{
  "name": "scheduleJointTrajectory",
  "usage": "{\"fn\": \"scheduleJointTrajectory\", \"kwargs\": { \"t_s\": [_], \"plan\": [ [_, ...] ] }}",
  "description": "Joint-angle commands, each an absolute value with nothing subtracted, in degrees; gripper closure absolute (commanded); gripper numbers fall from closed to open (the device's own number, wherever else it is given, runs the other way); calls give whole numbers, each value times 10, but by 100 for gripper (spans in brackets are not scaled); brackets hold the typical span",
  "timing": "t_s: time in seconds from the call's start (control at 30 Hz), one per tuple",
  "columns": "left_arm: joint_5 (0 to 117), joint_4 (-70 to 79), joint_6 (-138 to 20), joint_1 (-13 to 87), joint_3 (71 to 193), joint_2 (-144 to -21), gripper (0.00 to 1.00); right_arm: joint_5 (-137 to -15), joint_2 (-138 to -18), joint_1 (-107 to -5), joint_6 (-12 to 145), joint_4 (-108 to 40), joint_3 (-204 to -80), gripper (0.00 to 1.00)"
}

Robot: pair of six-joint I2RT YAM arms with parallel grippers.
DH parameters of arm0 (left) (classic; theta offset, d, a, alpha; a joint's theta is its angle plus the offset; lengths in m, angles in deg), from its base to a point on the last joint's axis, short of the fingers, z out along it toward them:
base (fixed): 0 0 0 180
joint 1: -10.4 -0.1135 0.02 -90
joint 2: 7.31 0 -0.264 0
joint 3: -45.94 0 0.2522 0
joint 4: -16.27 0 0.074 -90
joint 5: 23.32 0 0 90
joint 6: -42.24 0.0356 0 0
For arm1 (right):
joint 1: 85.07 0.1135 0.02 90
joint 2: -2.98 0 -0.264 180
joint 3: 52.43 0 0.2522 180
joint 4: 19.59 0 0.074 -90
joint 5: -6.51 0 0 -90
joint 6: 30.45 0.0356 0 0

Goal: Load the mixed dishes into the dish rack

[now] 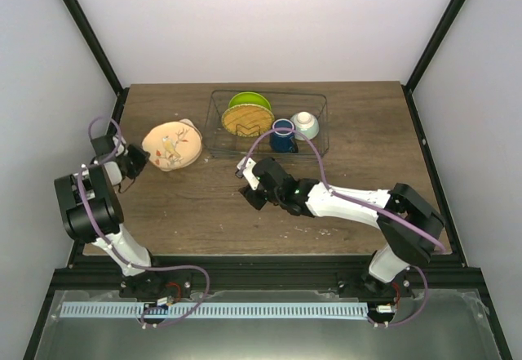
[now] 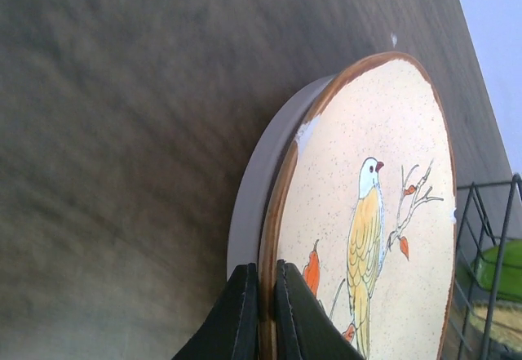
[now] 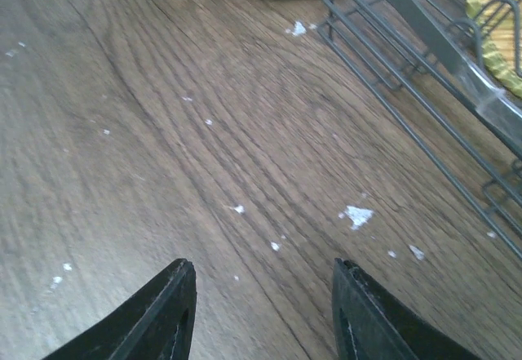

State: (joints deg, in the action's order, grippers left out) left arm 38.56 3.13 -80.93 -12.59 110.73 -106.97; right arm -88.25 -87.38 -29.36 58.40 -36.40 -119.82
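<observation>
My left gripper (image 1: 140,161) (image 2: 267,274) is shut on the rim of the beige patterned plate (image 1: 172,146) (image 2: 383,180), whose bird picture faces up and which has another, white dish beneath it. The plate sits left of the dish rack (image 1: 322,99) (image 2: 489,229). Inside the rack stand the lime-green plate (image 1: 249,100) (image 2: 504,266) and the tan woven plate (image 1: 247,120) (image 3: 499,17), with the dark blue mug (image 1: 283,135) and the pale mint bowl (image 1: 305,123) beside them. My right gripper (image 1: 244,182) (image 3: 263,282) hovers open over bare wood just in front of the rack, holding nothing.
The wooden table (image 1: 188,213) carries small white flecks near the right gripper. The rack's wire wall (image 3: 424,66) runs along the right gripper's right side. Black frame posts and white walls bound the table at the back and sides.
</observation>
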Motion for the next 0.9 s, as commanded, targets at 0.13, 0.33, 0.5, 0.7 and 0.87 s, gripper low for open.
{"fn": "scheduleJointTrajectory", "kwargs": {
  "t_s": [0.13,0.33,0.5,0.7,0.87],
  "plan": [
    [292,188,-890,-130,991,-1014,100,-791,-880,-287,632,-310,-1203,53],
    [274,221,-930,-143,968,-997,100,-799,-884,-287,640,-320,-1202,53],
    [263,205,-933,-182,972,-965,100,-797,-888,-287,645,-324,-1206,53],
    [246,161,-918,-228,991,-924,100,-793,-899,-287,652,-329,-1219,53],
    [236,153,-931,-228,986,-878,100,-793,-922,-288,666,-337,-1248,46]
  ]
}}
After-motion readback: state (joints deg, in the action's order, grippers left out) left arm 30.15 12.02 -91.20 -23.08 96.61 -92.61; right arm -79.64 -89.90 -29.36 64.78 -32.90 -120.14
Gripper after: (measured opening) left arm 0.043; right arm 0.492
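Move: The left hand already pinches the left rim of the bird plate, whose middle is about 5 cm ahead and 7 cm right of it. The dish rack it is bound for lies some 12 cm ahead and 31 cm right; the wicker plate standing in it is about 11 cm ahead and 25 cm right. The white dish under the bird plate is 5 cm ahead, 9 cm right and 4 cm down. From the right hand, the rack is roughly 23 cm ahead and 5 cm right, somewhat lower. Keeping its shut fingers on the bird plate's rim, the left hand first draws back some 3.5 cm and about 3 cm to the right while dipping slightly, then swings left about 5 cm and lifts some 5 cm as it eases farther back, away from the rack and off the white dish. Its wrist rolls about 10 degrees right side down, then turns counter-clockwise and tips the fingers up by a similar amount, while the empty, half-open right hand shifts a couple of centimetres left and slightly back. ##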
